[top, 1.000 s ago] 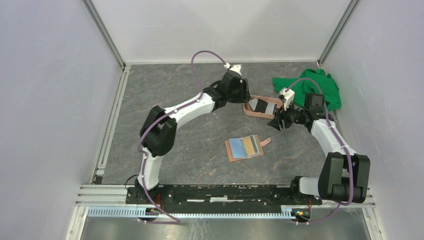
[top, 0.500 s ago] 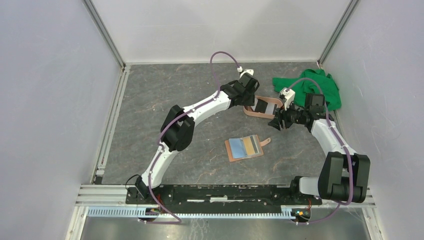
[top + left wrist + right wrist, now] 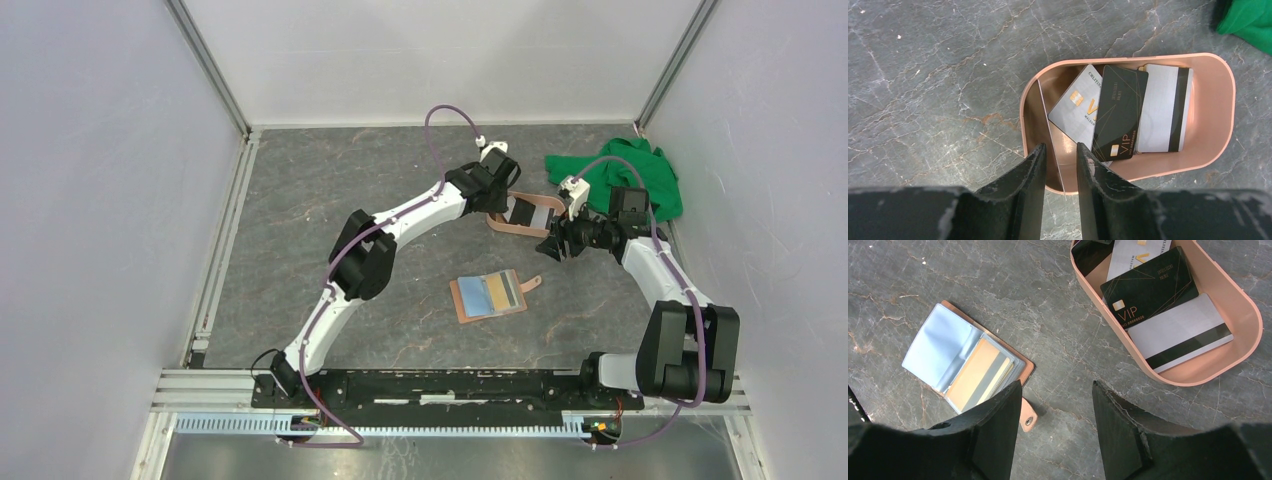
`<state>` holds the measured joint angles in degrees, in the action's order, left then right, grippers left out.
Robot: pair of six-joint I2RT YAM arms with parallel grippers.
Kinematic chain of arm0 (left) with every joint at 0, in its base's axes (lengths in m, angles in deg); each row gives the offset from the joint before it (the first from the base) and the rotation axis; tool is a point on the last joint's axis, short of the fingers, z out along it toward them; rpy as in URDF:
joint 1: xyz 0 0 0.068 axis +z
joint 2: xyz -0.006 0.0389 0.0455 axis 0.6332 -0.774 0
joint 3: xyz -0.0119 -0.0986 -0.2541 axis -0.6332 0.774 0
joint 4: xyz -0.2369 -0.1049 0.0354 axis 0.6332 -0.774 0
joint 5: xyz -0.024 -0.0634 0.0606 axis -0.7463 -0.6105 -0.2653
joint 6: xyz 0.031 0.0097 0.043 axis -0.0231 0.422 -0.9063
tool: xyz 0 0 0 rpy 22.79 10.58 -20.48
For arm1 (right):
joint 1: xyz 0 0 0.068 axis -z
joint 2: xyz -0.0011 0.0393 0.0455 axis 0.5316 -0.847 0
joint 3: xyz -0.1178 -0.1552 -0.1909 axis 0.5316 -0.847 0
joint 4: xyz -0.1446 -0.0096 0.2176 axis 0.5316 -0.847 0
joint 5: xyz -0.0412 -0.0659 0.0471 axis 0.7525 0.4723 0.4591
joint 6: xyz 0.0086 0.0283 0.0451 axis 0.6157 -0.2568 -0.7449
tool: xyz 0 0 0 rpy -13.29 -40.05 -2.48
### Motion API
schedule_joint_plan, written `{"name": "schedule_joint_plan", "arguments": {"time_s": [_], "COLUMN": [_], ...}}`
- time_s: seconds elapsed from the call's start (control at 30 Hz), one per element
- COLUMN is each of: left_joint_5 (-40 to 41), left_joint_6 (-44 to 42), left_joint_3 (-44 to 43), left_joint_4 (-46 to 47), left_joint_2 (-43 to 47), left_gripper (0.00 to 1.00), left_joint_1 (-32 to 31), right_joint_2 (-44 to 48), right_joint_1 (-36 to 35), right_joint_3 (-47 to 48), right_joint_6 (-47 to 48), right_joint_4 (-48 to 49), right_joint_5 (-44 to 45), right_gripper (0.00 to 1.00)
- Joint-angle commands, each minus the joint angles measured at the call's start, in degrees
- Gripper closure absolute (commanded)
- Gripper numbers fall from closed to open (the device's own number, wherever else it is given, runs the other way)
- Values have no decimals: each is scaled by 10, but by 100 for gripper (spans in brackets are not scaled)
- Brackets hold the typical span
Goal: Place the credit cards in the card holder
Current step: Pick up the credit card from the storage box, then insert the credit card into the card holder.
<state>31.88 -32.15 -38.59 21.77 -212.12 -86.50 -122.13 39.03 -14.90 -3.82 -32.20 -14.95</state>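
The pink tray (image 3: 1220, 85) holds a grey-white card (image 3: 1075, 112), a black VIP card (image 3: 1120, 112) and a white striped card (image 3: 1160, 110). A thin card (image 3: 1050, 135) stands on edge along the tray's left wall. My left gripper (image 3: 1060, 148) straddles that upright card, jaws narrow, with a gap on each side. The tan card holder (image 3: 490, 296) lies open mid-table with a light blue card (image 3: 940, 347) and an orange card (image 3: 973, 372) in its pockets. My right gripper (image 3: 1055, 387) hovers open between holder and tray (image 3: 1248, 340).
A green cloth (image 3: 630, 175) lies bunched at the back right, just behind the tray (image 3: 497, 225). The holder's snap tab (image 3: 1027, 419) sticks out toward the right gripper. White walls enclose the grey stone-patterned table on three sides.
My left arm has come down over the tray's left end and its jaws have narrowed around the upright card. The right arm has stayed put.
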Motion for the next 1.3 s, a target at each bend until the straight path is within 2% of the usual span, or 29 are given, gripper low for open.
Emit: {"name": "schedule_joint_plan", "arguments": {"time_s": [0.0,0.1,0.17,0.2,0.27,0.6,0.73,0.83,1.0,1.1,1.27], "left_joint_5": [5,3,3,2,6,62,60,18,-75,-149,-265], "left_joint_6": [-17,-18,-18,-19,-19,-46,-72,-112,-139,-128,-55], "left_joint_3": [-30,-32,-32,-34,-36,-35,-1,95,366,524,783], "left_joint_4": [4,4,4,5,5,5,19,79,260,368,568], "left_joint_2": [-16,-18,-18,-17,-11,58,111,189,373,487,660], "left_gripper": [66,72,82,91,98,98,98,98,98,98,98], "left_joint_1": [2,2,2,2,2,1,1,1,3,4,6], "right_joint_2": [-1,0,0,0,-1,-1,-2,-3,0,0,6], "right_joint_1": [4,4,6,6,6,7,8,8,8,8,6], "right_joint_3": [10,10,10,10,9,8,7,7,2,-2,-10], "right_joint_6": [-1,-1,-1,-1,-1,1,4,12,24,29,37], "right_joint_4": [6,7,7,7,6,6,4,0,-4,-3,1], "right_joint_5": [-15,-16,-17,-18,-20,-26,-37,-60,-112,-139,-171], "right_gripper": [40,40,40,40,40,40,40,40,41,40,40]}}
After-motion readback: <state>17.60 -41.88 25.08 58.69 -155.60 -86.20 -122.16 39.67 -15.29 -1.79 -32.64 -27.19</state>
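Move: The dark card leaning upright at the left end of the storage box already stands between the left hand's open fingers, its middle about 2 cm ahead and 2 cm below. From that hand the silver chip card lies some 4 cm ahead and 3 cm right, the VIP card 4 cm ahead and 6 cm right, and the card holder roughly 20 cm back and 2 cm left. From the right hand the dark card is about 13 cm ahead and 12 cm left, a few centimetres lower. The left fingers sink a little over 1 cm and pinch the dark card by its edge, then draw it slowly up before sweeping it fast up, back and left, away from the box, some 15 cm higher and 13 cm back, fingers tipping up and the wrist turning clockwise, about 30 degrees in all. Late on, the empty right hand drifts 2 to 3 cm left, rising and drawing back slightly, still open. ##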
